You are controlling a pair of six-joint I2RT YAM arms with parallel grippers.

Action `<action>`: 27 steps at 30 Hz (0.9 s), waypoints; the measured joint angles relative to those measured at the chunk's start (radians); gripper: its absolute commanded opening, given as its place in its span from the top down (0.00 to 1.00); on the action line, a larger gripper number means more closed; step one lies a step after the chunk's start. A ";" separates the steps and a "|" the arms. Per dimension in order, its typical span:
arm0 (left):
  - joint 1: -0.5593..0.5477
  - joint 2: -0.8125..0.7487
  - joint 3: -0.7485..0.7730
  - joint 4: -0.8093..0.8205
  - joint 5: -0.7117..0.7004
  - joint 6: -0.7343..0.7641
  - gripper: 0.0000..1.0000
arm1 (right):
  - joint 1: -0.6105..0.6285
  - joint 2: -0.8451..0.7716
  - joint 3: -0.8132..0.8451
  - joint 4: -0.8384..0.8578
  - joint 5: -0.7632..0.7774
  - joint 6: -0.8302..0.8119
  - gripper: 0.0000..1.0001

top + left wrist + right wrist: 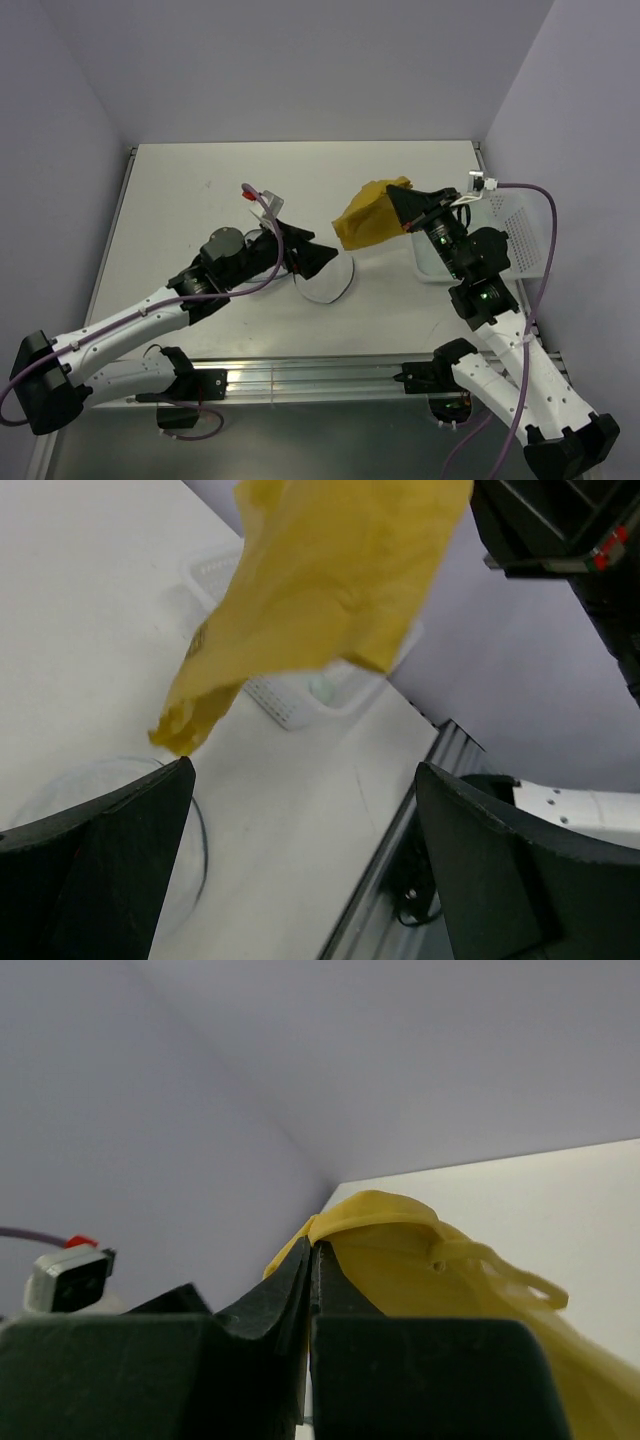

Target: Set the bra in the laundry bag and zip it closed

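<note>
The yellow bra (368,218) hangs in the air right of the table's middle, pinched at its top edge by my right gripper (400,203), which is shut on it. From the right wrist the fabric (420,1260) drapes away from the closed fingertips (312,1247). The laundry bag (327,280), a round translucent mesh shape with a thin dark rim, lies flat on the table just below and left of the bra. My left gripper (318,262) hovers over the bag's left part, open and empty. In the left wrist view the bra (320,590) dangles ahead and the bag's rim (203,832) shows beside the left finger.
A white perforated plastic basket (500,215) stands at the table's right edge, behind the right arm; it also shows behind the bra as the basket (290,695). The aluminium rail (310,380) runs along the table's near edge.
</note>
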 measured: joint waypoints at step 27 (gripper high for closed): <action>-0.099 0.029 0.066 0.004 -0.273 0.235 1.00 | 0.237 0.133 0.066 -0.066 -0.079 -0.005 0.38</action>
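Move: Spread out just beyond the open left fingers, the bra held by the right hand has its middle about 9 cm right of the left hand, 3 cm ahead and 5 cm higher. Down on the table, some 29 cm below the left hand, the laundry bag's right half lies 9 cm ahead and 1 cm right, its dark-rimmed half 15 cm ahead and 15 cm left. From the right hand, the left gripper is about 12 cm left, 6 cm back and 9 cm lower. Bringing the bra across to the left gripper, the right hand travels about 8.5 cm left, easing back and down a little and turning some 20 degrees counter-clockwise. The left hand edges 2 cm forward and 2 cm up, fingertips tilting up, and shuts fully to pinch the bra's left edge; only then do the right fingers begin to open, reaching nearly half open. ##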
